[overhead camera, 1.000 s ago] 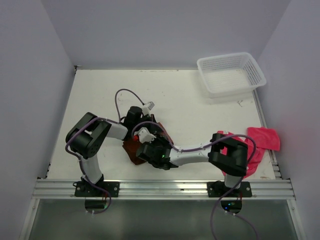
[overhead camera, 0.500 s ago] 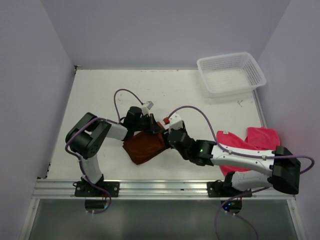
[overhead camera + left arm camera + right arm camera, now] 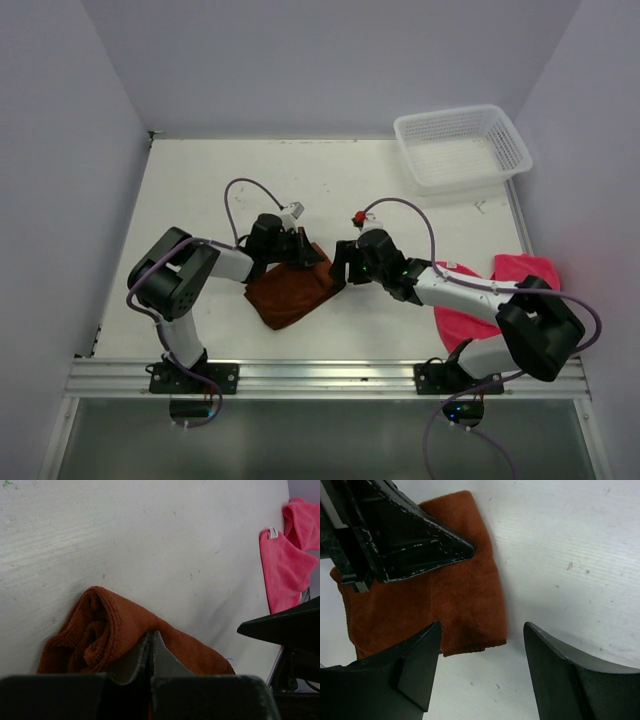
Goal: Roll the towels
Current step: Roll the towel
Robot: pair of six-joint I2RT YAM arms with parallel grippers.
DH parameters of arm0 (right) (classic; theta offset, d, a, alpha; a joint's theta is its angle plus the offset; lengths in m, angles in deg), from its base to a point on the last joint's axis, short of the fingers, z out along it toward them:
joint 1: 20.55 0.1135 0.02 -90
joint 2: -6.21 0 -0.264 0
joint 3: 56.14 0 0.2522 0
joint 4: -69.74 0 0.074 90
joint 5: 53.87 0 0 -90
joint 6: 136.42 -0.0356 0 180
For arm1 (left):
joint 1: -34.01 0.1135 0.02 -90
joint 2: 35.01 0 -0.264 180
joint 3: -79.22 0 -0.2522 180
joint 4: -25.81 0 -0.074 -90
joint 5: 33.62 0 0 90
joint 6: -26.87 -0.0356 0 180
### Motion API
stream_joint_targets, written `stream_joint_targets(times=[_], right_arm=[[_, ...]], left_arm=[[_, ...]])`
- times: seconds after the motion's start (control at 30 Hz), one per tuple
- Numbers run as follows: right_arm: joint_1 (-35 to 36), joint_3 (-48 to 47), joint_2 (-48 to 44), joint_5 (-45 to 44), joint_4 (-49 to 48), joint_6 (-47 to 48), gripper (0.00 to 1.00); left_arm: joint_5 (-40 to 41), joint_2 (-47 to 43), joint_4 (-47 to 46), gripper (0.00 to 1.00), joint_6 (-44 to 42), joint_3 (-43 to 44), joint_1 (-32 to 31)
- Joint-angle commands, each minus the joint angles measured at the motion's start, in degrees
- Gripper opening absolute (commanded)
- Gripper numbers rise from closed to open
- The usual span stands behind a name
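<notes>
The rust-brown towel [image 3: 292, 290] lies folded at the table's middle. My left gripper [image 3: 304, 254] is shut, its tips [image 3: 151, 633] pushed into the towel's [image 3: 105, 630] far fold; I cannot tell whether any cloth is pinched. My right gripper [image 3: 339, 266] stands open just right of the towel. In the right wrist view the flat corner of the towel [image 3: 465, 605] lies between and below the right gripper's [image 3: 482, 626] spread fingers [image 3: 415, 665], which hold nothing. The pink towel [image 3: 524, 274] lies crumpled at the right edge, partly under the right arm.
A white mesh basket [image 3: 460, 111] stands at the back right corner. The pink towel [image 3: 290, 565] and a right finger [image 3: 285, 627] show at the right of the left wrist view. The left gripper's black finger [image 3: 410, 545] crosses the right wrist view over the brown towel.
The right arm swung off the brown towel to its right side, and its jaws opened wider. The towel now shows uncovered. The left gripper stayed shut at the towel's far edge.
</notes>
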Motion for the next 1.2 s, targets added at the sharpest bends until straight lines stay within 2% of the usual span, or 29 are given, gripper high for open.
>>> stream_joint_targets(times=[0.0, 0.33, 0.43, 0.53, 0.57, 0.63, 0.67, 0.8, 1.03, 1.17], right_arm=[[-0.6, 0.7, 2.9, 6.2, -6.5, -2.7, 0.70], [-1.5, 2.9, 9.6, 9.7, -12.6, -2.7, 0.66], [-1.7, 4.2, 10.6, 10.0, -14.0, -2.7, 0.60], [-1.8, 5.5, 11.2, 10.5, -15.7, -2.4, 0.49], [-1.8, 5.9, 11.3, 10.5, -16.0, -2.4, 0.43], [-1.8, 7.0, 10.8, 10.6, -17.6, -0.6, 0.37], [-1.8, 7.9, 10.5, 10.5, -18.1, -0.3, 0.28], [-1.6, 8.2, 8.9, 9.0, -16.7, 2.9, 0.09], [-0.6, 8.7, 6.8, 6.5, -15.6, 5.3, 0.00], [-0.4, 8.7, 6.5, 4.9, -15.3, 5.6, 0.00]], left_arm=[[4.6, -1.0, 4.2, 0.00, -2.4, -1.8, 0.4], [4.4, -1.2, 4.5, 0.00, -2.7, -1.6, 0.3], [4.4, -1.6, 4.7, 0.00, -2.8, -1.3, 0.3], [4.6, -2.0, 5.8, 0.00, -3.4, -0.4, 0.3], [4.7, -2.0, 7.2, 0.00, -4.2, 0.1, 0.3], [5.7, -1.9, 9.4, 0.00, -5.7, 2.7, 0.7], [5.8, -1.9, 11.4, 0.00, -6.8, 3.5, 1.2], [5.7, -3.4, 13.5, 0.00, -7.6, 7.0, 3.5], [6.1, -2.4, 17.0, 0.00, -6.8, 10.7, 7.1], [3.9, 0.4, 19.0, 0.00, -5.6, 12.1, 9.4]])
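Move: The near end of the brown towel's rolled edge lies almost under the open right hand, about 5 cm below and 1 cm back and to its left. From there the roll runs to a far end some 10 cm ahead and 9 cm left of the hand, and the flat part's middle is about 16 cm left and 2 cm back. The left hand's closed tips are on the roll, with that near end about 6 cm back and 6 cm to their right. The right hand sinks about 5 cm almost straight down onto the near end of the towel's rolled edge, its open fingers straddling it, and shuts them on the way's last part to pinch the cloth. The left hand, fingers shut, keeps its tips on the roll until the pinch is made, then comes off it and sweeps some 8 cm forward and left past the far end over bare table, rising only a little. ##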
